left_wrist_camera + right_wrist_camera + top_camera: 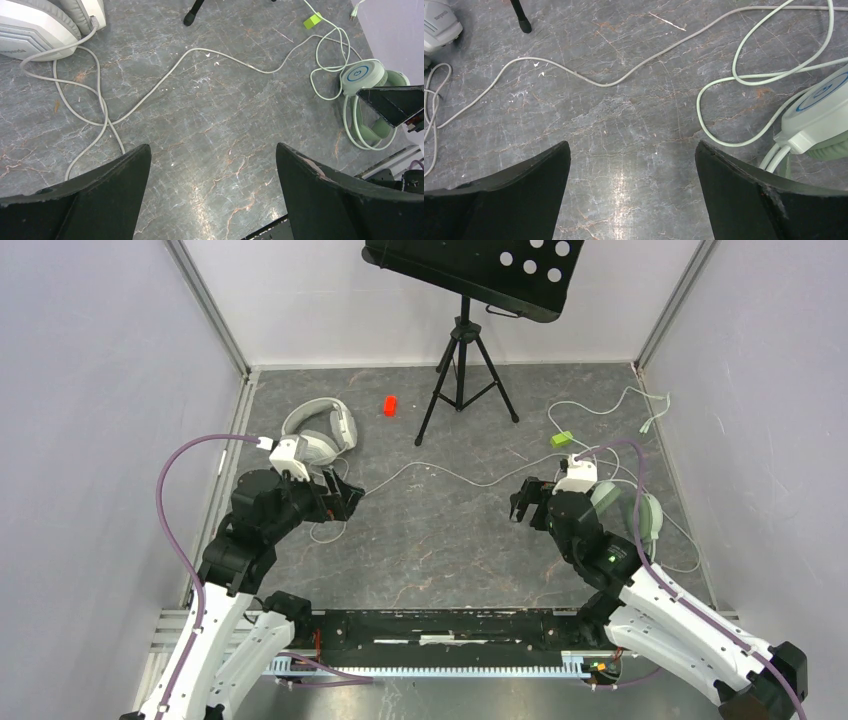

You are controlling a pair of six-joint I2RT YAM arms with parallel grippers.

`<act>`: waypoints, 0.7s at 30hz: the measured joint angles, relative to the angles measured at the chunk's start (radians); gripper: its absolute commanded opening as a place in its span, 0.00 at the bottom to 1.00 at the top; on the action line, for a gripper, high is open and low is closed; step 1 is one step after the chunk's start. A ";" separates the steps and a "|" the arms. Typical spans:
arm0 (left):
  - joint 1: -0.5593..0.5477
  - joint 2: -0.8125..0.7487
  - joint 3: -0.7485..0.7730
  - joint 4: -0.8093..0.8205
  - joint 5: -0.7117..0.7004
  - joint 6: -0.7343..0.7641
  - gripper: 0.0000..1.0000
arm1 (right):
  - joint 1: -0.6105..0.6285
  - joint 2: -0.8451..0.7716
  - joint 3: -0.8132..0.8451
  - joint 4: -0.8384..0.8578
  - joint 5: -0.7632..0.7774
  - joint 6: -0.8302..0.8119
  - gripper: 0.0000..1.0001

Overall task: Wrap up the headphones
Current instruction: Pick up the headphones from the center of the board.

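Note:
The white-grey headphones (320,430) (35,25) lie at the back left, just behind my left gripper (350,498) (212,147). Their grey cable (450,475) (200,50) (574,75) loops near the earcup and trails right across the floor. The mint-green headphones (640,512) (362,77) (824,112) lie at the right, partly hidden by my right arm, with their pale cable (620,405) (744,75) coiled behind them. My right gripper (525,502) (631,145) hovers left of them. Both grippers are open, facing each other, with only bare floor between their fingers.
A black music stand on a tripod (462,360) stands at the back centre; one of its feet (189,20) (524,25) shows in both wrist views. A small red piece (390,405) lies left of it. A green block (561,438) (312,21) sits on the mint cable. Walls close in three sides.

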 measured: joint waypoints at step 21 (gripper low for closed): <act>0.000 0.000 -0.005 0.000 0.001 0.000 1.00 | 0.000 0.089 0.027 -0.228 0.208 0.254 0.94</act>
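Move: The green headphones lie about 25 cm to the right hand's right, some 4 cm ahead and 12 cm below. From that same hand, the green cable loops are roughly 17 cm right and 11 cm ahead, and the lime-green block some 11 cm right and 18 cm ahead, both about 14 cm down. From the left hand, the green headphones are some 60 cm right, 6 cm ahead and 20 cm below. Right hand swings about 4 cm right and 3 cm down towards the green headphones, turning clockwise, fingers open. ##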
